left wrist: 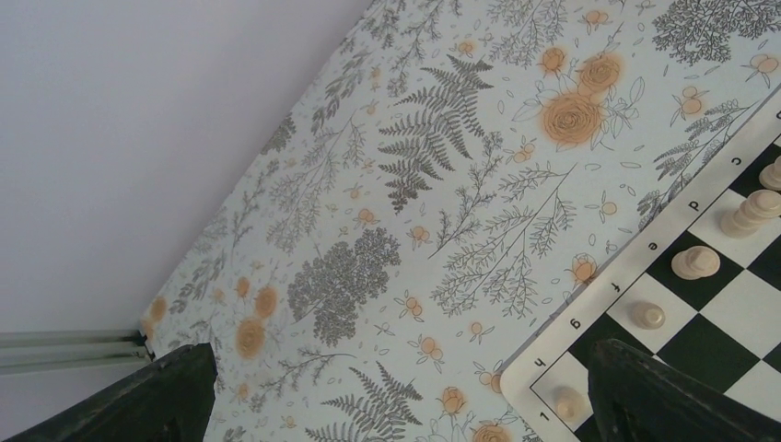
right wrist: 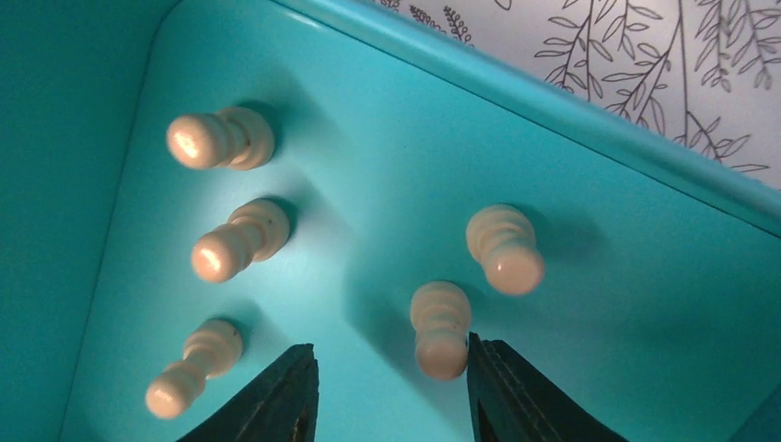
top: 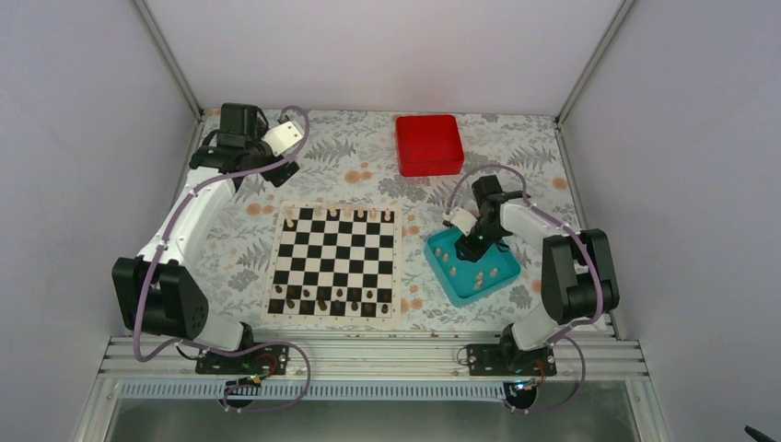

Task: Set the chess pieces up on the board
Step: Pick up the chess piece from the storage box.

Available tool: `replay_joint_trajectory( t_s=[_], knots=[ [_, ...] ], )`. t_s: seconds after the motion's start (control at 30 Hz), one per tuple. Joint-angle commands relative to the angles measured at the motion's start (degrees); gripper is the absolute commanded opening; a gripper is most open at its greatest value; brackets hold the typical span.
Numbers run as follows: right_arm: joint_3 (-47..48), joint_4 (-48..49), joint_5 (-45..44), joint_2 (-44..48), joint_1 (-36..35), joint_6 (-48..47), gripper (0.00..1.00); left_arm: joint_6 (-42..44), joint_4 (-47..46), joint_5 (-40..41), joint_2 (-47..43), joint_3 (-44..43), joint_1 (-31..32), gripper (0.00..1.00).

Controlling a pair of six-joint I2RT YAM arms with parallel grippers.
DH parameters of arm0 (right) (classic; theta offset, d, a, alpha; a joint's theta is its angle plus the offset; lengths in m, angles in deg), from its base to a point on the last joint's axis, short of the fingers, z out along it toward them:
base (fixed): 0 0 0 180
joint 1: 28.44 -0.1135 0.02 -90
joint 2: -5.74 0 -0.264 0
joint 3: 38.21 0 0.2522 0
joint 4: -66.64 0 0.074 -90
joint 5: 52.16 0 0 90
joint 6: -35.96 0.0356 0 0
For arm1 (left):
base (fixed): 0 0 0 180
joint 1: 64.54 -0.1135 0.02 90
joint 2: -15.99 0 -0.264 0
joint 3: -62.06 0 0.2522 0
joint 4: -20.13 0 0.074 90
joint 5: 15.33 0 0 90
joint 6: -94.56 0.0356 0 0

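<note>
The checkered board [top: 336, 261] lies mid-table, with pale pieces along its far row [top: 336, 215] and dark pieces along the near rows. My right gripper [top: 472, 247] hangs open over the teal tray [top: 442, 250]. In the right wrist view several cream pawns stand in the tray [right wrist: 645, 304]. One pawn [right wrist: 440, 330] sits between my open fingers, close against the right fingertip [right wrist: 497, 387]. My left gripper [top: 276, 161] is open and empty, off the board's far left corner. Its wrist view shows the board corner [left wrist: 553, 364] with several pale pieces [left wrist: 695, 262].
A red box [top: 428, 144] sits at the back centre. The floral tablecloth [top: 239, 230] covers the table. Grey walls and aluminium posts close in both sides, and a metal rail runs along the near edge.
</note>
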Motion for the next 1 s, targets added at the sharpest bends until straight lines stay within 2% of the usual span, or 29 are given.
replay_joint_trajectory(
  t_s=[0.0, 0.5, 0.63, 0.8, 0.97],
  knots=[
    [0.07, 2.46, -1.50, -1.43, -1.30, 2.69, 0.41, -0.17, -1.49, 0.39, -1.93, 1.10, -0.18, 1.00],
    [-0.02, 2.87, -4.19, -0.08, -2.53, 3.98, 0.19, 0.09, -1.93, -0.55, -2.69, 2.85, -0.17, 1.00],
    [0.56, 1.32, -5.43, 1.16, -2.55, 4.33, 0.05, 0.00, -2.11, -0.50, -3.04, 3.23, -0.17, 1.00],
    [3.41, -3.31, -5.95, 3.25, -3.11, 4.69, 0.04, -0.18, -2.18, -0.95, -3.66, 3.45, -0.17, 1.00],
    [10.57, -9.03, -8.28, 4.23, -6.17, 5.57, 0.07, -0.18, -1.95, -0.99, -4.08, 3.38, -0.17, 1.00]
  ],
)
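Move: The pale chess piece that the right hand goes for lies about 1 cm ahead of it, neither left nor right, its middle some 2 cm below. Its nearest neighbour, the far piece, stands about 3 cm ahead and 1 cm left; in the row to the left, the middle piece is about 4 cm left and 1 cm back, the near piece 3 cm left and 4 cm back. From the left hand, the target is roughly 38 cm right, 14 cm back and 22 cm below. The right hand, already low in the teal box with its fingers about half open around the piece's head, eases about 1 cm forward and a touch lower while the fingers close steadily and pinch the upper part of the piece. Once they are shut on it, the hand lifts straight up about 3 cm with the piece, fingers still pointing down and the wrist tilting only some 5 degrees. ##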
